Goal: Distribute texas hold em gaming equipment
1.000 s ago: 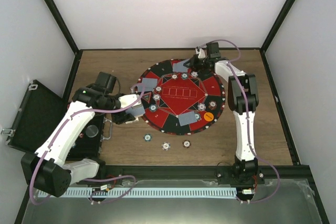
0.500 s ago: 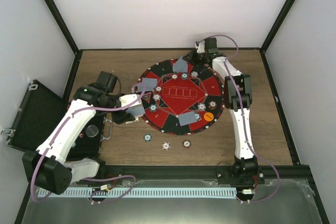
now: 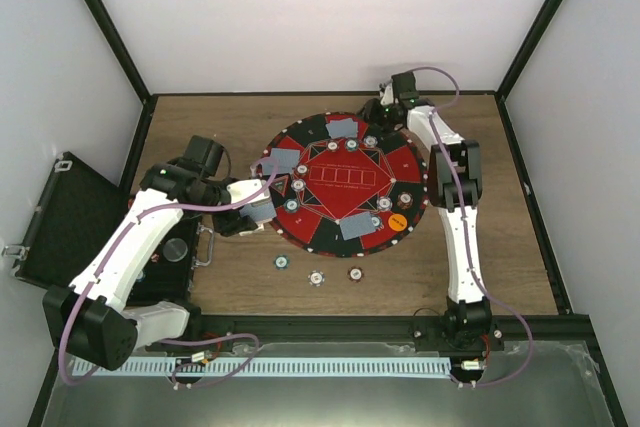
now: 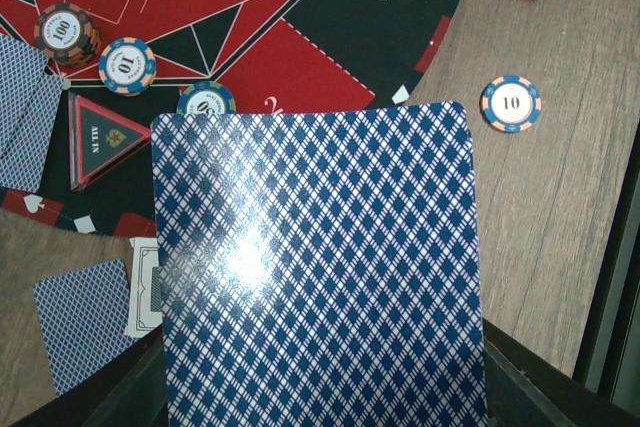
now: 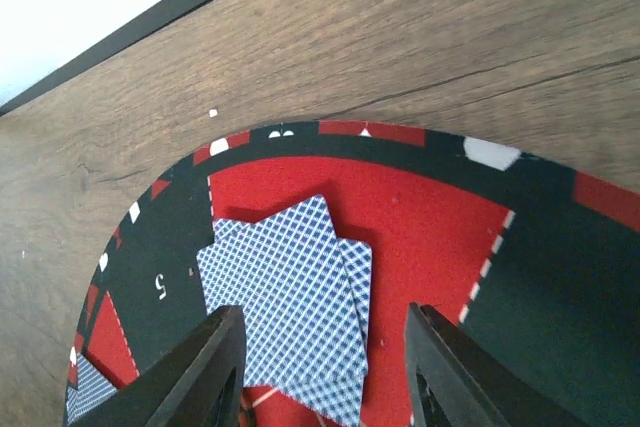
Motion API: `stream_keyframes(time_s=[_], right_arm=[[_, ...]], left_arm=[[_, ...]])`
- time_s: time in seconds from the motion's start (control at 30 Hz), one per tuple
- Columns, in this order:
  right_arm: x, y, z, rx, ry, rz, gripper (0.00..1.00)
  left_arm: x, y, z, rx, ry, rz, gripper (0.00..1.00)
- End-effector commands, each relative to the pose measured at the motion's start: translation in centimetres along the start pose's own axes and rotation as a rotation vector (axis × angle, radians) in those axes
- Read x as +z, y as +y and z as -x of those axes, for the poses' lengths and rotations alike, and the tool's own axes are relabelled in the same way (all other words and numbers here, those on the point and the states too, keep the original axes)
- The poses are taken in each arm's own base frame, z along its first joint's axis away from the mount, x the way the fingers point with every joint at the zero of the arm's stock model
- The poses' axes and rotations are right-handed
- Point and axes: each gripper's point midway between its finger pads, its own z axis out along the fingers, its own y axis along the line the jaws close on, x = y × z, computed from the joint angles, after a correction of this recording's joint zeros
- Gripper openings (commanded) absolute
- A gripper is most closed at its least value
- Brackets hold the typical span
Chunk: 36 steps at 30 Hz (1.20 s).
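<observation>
A round red-and-black poker mat (image 3: pixel 345 182) carries blue-backed card pairs (image 3: pixel 343 128) and striped chips (image 3: pixel 298 185). An orange disc (image 3: pixel 397 219) lies near its right rim. My right gripper (image 5: pixel 325 377) hangs open over the far sector, its fingers either side of two overlapping cards (image 5: pixel 290 307) that lie flat on the red felt. My left gripper (image 3: pixel 252 213) stays at the mat's left edge, shut on a blue-backed card (image 4: pixel 315 267) that hides its fingers. Three loose chips (image 3: pixel 316 277) lie on the wood in front of the mat.
An open black case (image 3: pixel 60 217) lies at the left, partly under the left arm. Two cards (image 4: pixel 85 322) rest on the wood beside the mat's left rim, and an "all in" triangle (image 4: pixel 100 142) sits on the mat. Black frame rails border the table.
My right gripper has opened and let a card go onto the far sector, then drawn back a little to the right. The left arm has not moved.
</observation>
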Motion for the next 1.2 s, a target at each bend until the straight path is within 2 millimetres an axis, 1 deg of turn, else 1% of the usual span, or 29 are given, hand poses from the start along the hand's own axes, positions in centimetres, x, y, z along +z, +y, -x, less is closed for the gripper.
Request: stream_keyframes(time_s=[0.0,0.07,0.13,0.17,0.2,0.23,0.3,0.37,0.47,0.6,0.67,0.73,0.8,0.93,1.03,1.17], right_arm=[[-6.9,4.3,3.8,-0.099,-0.131,-0.025,0.46],[-8.4,5.7,3.3,-0.101,-0.138,0.012,0.47],[-9.9,7.8,2.4,-0.107,-0.138,0.064,0.5],[-10.9,9.1,1.4,-0.109,-0.131,0.09,0.53],[-11.7,10.6,0.5,-0.126,-0.128,0.123,0.56],[-12.2,11.6,-0.8,-0.133,-0.116,0.144,0.59],[-13.5,14.3,-3.7,-0.163,-0.1,0.193,0.64],[-14.2,16.9,-7.7,-0.182,-0.053,0.262,0.68],[-15.5,19.4,-13.4,-0.186,0.009,0.339,0.74],[-16.5,22.0,-20.6,-0.199,0.115,0.402,0.81],[-17.0,23.1,-23.5,-0.198,0.162,0.441,0.83],[-17.5,24.0,-25.8,-0.192,0.204,0.478,0.83],[-17.9,24.8,-27.6,-0.192,0.235,0.5,0.84],[-18.3,26.2,-29.8,-0.183,0.28,0.553,0.84],[-18.1,27.4,-30.9,-0.187,0.309,0.584,0.84],[-17.2,28.8,-32.2,-0.197,0.352,0.612,0.84]], left_arm=[[-0.6,-0.1,0.9,0.012,-0.034,0.003,0.04],[-0.7,-0.1,1.1,0.012,-0.04,0.005,0.04],[-0.8,0.0,1.2,0.011,-0.046,0.008,0.04],[-0.9,-0.1,1.3,0.012,-0.05,0.008,0.04],[-0.9,-0.1,1.3,0.012,-0.052,0.008,0.04],[-1.0,-0.2,1.4,0.012,-0.055,0.008,0.04],[-1.0,-0.2,1.4,0.012,-0.06,0.008,0.04],[-1.1,-0.3,1.5,0.012,-0.066,0.007,0.04],[-1.1,-0.4,1.5,0.011,-0.074,0.006,0.04],[-1.1,-0.6,1.6,0.015,-0.079,0.0,0.04],[-1.1,-0.5,1.6,0.015,-0.078,0.002,0.04],[-1.2,-0.5,1.7,0.017,-0.082,0.004,0.04],[-1.2,-0.5,1.7,0.017,-0.085,0.003,0.04],[-1.2,-0.6,1.7,0.02,-0.083,0.001,0.04],[-1.2,-0.6,1.7,0.022,-0.084,0.002,0.04],[-1.2,-0.6,1.7,0.023,-0.085,0.003,0.04]])
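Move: Back across the mat and to its left is what the empty right hand goes for: the deck gripped by the left hand, roughly 39 cm back, 27 cm left and 12 cm higher. The far card pair lies level with the right hand, some 6 cm to its left and 4 cm below; the left card pair is about 13 cm back and 24 cm left, the card box 34 cm back and 31 cm left. For the left hand, the deck is in its fingers, its middle about 2 cm to the right. Leaving the far card pair, the right hand swings back about 37 cm and left some 19 cm towards the held deck, climbing steeply at first, dipping a little, and ending roughly 15 cm higher. Its open fingers spread much wider while the wrist turns some 30 degrees counter-clockwise and its left side rises. The left hand keeps its grip on the deck nearly still. ##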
